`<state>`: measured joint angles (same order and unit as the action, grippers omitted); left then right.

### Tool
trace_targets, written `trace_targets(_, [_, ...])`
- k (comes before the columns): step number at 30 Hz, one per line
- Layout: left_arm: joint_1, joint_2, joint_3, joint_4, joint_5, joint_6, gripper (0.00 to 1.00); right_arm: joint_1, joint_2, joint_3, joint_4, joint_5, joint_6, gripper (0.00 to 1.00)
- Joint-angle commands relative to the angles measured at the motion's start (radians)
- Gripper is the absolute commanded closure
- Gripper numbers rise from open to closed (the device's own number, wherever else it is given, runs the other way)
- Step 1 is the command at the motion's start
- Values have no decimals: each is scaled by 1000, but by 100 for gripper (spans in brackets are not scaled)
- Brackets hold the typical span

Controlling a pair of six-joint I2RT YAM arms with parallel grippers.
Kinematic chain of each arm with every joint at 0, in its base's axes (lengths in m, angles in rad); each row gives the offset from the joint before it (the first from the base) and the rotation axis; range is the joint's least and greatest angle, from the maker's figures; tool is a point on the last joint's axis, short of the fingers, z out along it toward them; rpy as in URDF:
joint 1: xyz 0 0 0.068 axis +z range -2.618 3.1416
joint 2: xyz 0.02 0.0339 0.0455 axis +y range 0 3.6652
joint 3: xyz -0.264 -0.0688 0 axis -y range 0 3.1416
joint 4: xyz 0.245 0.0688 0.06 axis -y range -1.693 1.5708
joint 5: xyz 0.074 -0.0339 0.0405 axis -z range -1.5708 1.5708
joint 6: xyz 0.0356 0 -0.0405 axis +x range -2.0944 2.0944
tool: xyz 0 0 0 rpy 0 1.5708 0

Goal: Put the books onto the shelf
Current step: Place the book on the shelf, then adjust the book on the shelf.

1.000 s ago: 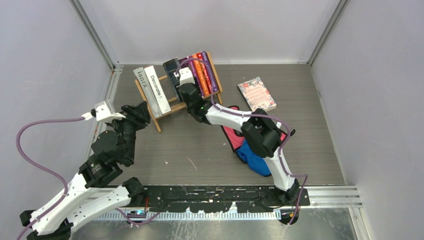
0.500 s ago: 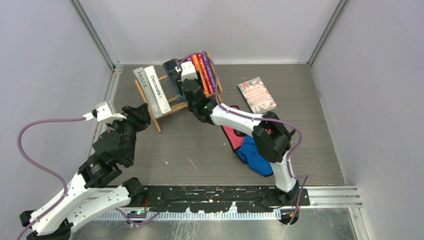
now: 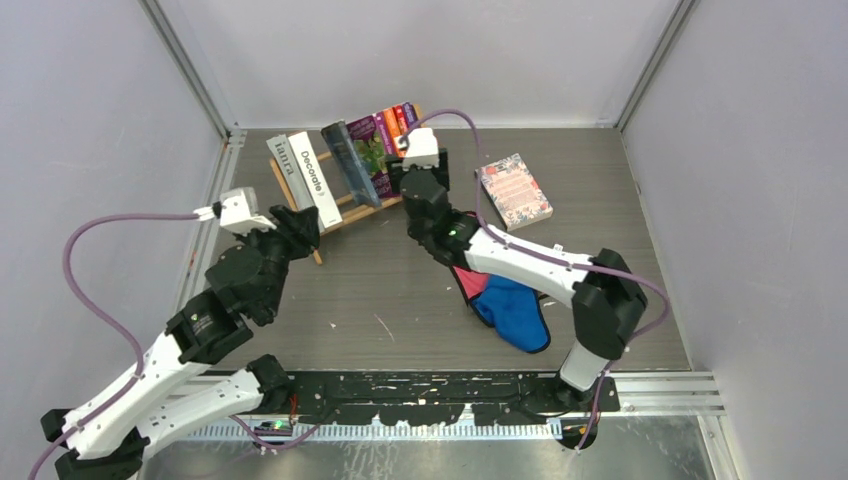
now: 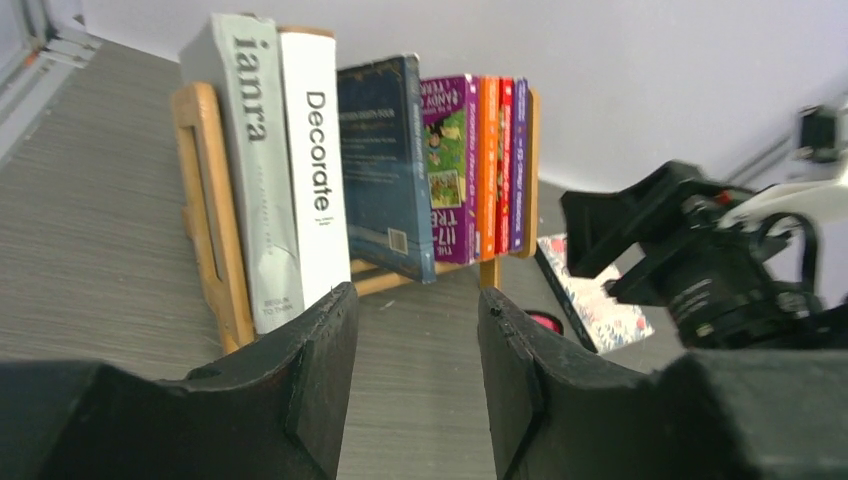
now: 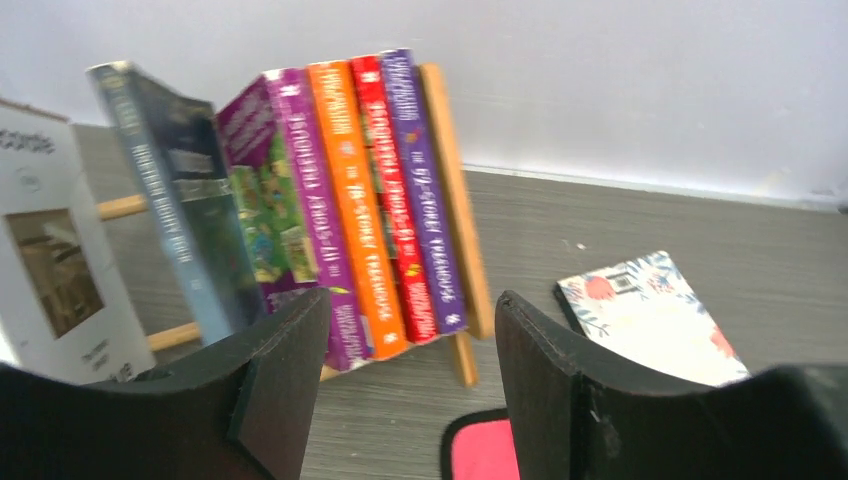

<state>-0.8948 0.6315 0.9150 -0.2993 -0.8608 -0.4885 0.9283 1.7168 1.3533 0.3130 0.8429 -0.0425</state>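
The light-wood shelf (image 3: 352,213) stands at the back of the table. In it stand a grey book (image 3: 284,160), the white "Decorate" book (image 3: 312,178), a dark blue book (image 3: 350,165) leaning left, and purple, orange, red and purple paperbacks (image 3: 392,128). A pink-floral book (image 3: 513,188) lies flat on the table to the shelf's right. My right gripper (image 3: 418,172) hovers open just right of the shelf's right end, holding nothing. My left gripper (image 3: 303,228) is open and holds nothing at the shelf's near left corner. The left wrist view shows the grey book (image 4: 250,170) ahead.
A red cloth (image 3: 463,272) and a blue cloth (image 3: 512,312) lie under my right forearm, in front of the floral book. Grey walls close in the table at the back and on both sides. The red cloth (image 5: 488,452) sits nearer the front than my right fingers.
My right gripper has drawn back from the dark blue book, moved right and opened wider; the book now stands leaning in the shelf. My left arm has moved forward toward the shelf's left end.
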Motion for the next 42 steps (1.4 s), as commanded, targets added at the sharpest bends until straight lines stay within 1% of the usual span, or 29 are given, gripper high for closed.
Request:
trace_targets(1, [0,66,36,3,92,-20,52,-55,-154,-98,3,88,94,34])
trace_targets(5, [0,97,14,30,106,-27,52,-135,-241,-188,-55,70,188,33])
trace_targets(8, [0,125,-3,55,122,-30,52,-215,-264,-226,-118,42,270,33])
trace_targets(10, [0,170,-1,62,142,-32,52,-286,-270,-251,-157,6,343,33])
trace_targets(16, [0,308,14,136,278,-20,52,-499,-267,-315,-237,-85,526,32])
trace_targets(19, [0,390,45,153,341,-14,52,-607,-255,-332,-251,-131,577,31])
trace_targets(23, [1,443,69,150,342,-13,52,-676,-222,-333,-250,-169,584,31])
trace_targets(26, [15,422,57,150,302,-27,51,-672,-227,-346,-205,-220,534,31])
trace_targets(29, [34,366,45,135,246,-51,51,-612,-257,-346,-146,-254,461,33])
trace_targets(32, [41,288,39,114,182,-53,52,-509,-254,-279,-145,-273,367,33])
trace_targets(36, [44,212,58,43,101,-58,51,-396,-221,-160,-190,-348,307,34])
trace_targets(40, [46,140,51,-15,68,-101,51,-282,-154,-24,-240,-413,249,35])
trace_targets(42, [46,110,41,-28,66,-122,51,-231,-107,53,-278,-419,215,36])
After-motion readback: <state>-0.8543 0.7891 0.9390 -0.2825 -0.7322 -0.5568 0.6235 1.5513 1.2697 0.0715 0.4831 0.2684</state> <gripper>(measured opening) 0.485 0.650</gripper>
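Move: The floral book, the only one still off the shelf, lies about 18 cm ahead of the right hand, some 25 cm to its right and 28 cm below. The dark book stands on the shelf about 16 cm ahead, 17 cm left and 16 cm down, with the purple book 20 cm ahead, 10 cm left and 18 cm down. The cloth lies 11 cm back, 21 cm right, 29 cm down. From the left hand the floral book is 34 cm ahead, 50 cm right, 34 cm down. The dark book is left on the shelf as the empty, open right hand sweeps some 30 cm right and 10 cm down towards the floral book's side, yawing clockwise, then reverses left and up, swinging fast back towards the shelf. The left hand, empty and open, dips right and down about 13 cm, tipping its fingers down, then rises back left. ##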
